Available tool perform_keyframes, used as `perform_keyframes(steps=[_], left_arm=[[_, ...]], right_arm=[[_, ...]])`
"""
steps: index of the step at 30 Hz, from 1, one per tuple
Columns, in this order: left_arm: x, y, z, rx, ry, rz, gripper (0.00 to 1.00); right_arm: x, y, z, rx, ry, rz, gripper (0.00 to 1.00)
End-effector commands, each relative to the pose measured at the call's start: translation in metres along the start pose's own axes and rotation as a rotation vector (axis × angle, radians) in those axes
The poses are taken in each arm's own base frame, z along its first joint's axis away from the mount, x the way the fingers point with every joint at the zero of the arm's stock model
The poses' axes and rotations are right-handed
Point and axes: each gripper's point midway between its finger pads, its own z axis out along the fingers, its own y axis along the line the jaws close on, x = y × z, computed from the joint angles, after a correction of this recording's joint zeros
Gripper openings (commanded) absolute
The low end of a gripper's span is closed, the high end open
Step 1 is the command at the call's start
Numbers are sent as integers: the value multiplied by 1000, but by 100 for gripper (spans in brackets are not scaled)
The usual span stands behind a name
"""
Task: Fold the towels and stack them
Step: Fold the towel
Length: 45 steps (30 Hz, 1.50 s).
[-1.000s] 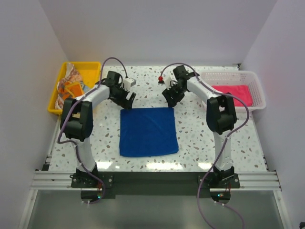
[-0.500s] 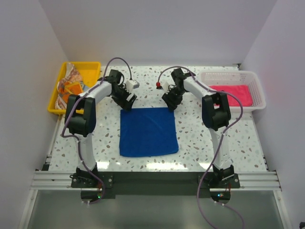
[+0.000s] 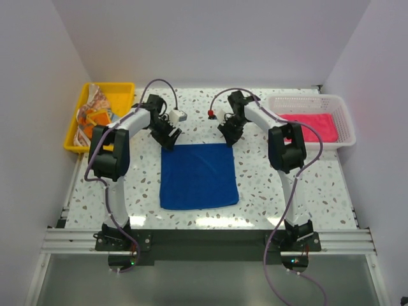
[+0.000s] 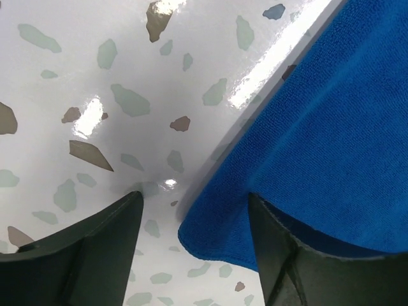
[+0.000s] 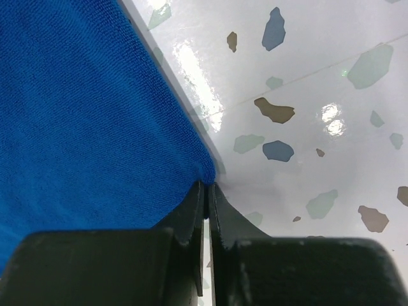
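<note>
A royal blue towel lies flat and square in the middle of the table. My left gripper is down at its far left corner, open, and that corner sits between the fingers. At the far right corner my right gripper is shut, its tips pinching the very point of the blue towel. A hot pink towel lies in the white basket. Orange patterned towels are heaped in the yellow tray.
The yellow tray stands at the far left edge and the white mesh basket at the far right. A small red-tipped fitting with cable is part of my right gripper's wrist.
Both grippers came down and inward onto the blue towel's far corners. The right gripper closed on its corner; the left gripper's jaws narrowed but stay apart.
</note>
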Motion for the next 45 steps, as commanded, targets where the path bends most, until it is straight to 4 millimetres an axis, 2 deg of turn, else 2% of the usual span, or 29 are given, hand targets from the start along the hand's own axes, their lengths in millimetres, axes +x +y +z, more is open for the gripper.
perform_keyframes(steps=[1,14,21,25,31,36,39,40,43,45], left_arm=[[-1,0,-3,25,7,22,70],[16,0,-3,21,43,-5,46],[29,-3,5,33,76,-25,42],[41,0,10,14,112,-30,40],[65,0,21,4,190,-52,27],[79,0,22,-13,236,-67,23],[87,0,22,-22,267,-72,14],[86,1,22,-24,270,-74,0],[75,3,17,-26,240,-68,0],[55,8,6,-48,185,-52,0]], right_arm=[[12,-1,7,7,70,-6,0],[19,-10,1,72,104,-1,0],[23,-12,1,88,118,0,0],[22,-12,0,93,114,1,0],[23,-16,-2,116,124,2,0],[19,-20,-7,143,117,0,0],[15,-23,-10,164,104,1,0],[13,-23,-12,168,100,-1,0],[5,-30,-22,218,70,-2,0],[-3,-37,-30,267,43,-5,0]])
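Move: The blue towel's far-left corner lies between the left gripper's open fingertips, about 1 cm back, 1 cm to the left and 1 cm below. From that hand the towel's middle is some 11 cm back and 11 cm to the right, and the yellow bin's middle about 23 cm left and 11 cm ahead. The right gripper already pinches the far-right corner, with the far-left corner roughly 25 cm to its left and 1 cm back. Draw the left gripper back about 1 cm, then slide it some 2 cm to the left and slightly forward again, sinking about 1 cm. Keep closing the fingers all the while until they pinch the blue towel's far-left corner. Hold the right gripper shut on the far-right corner and nearly in place, with only a slight wrist tilt. ##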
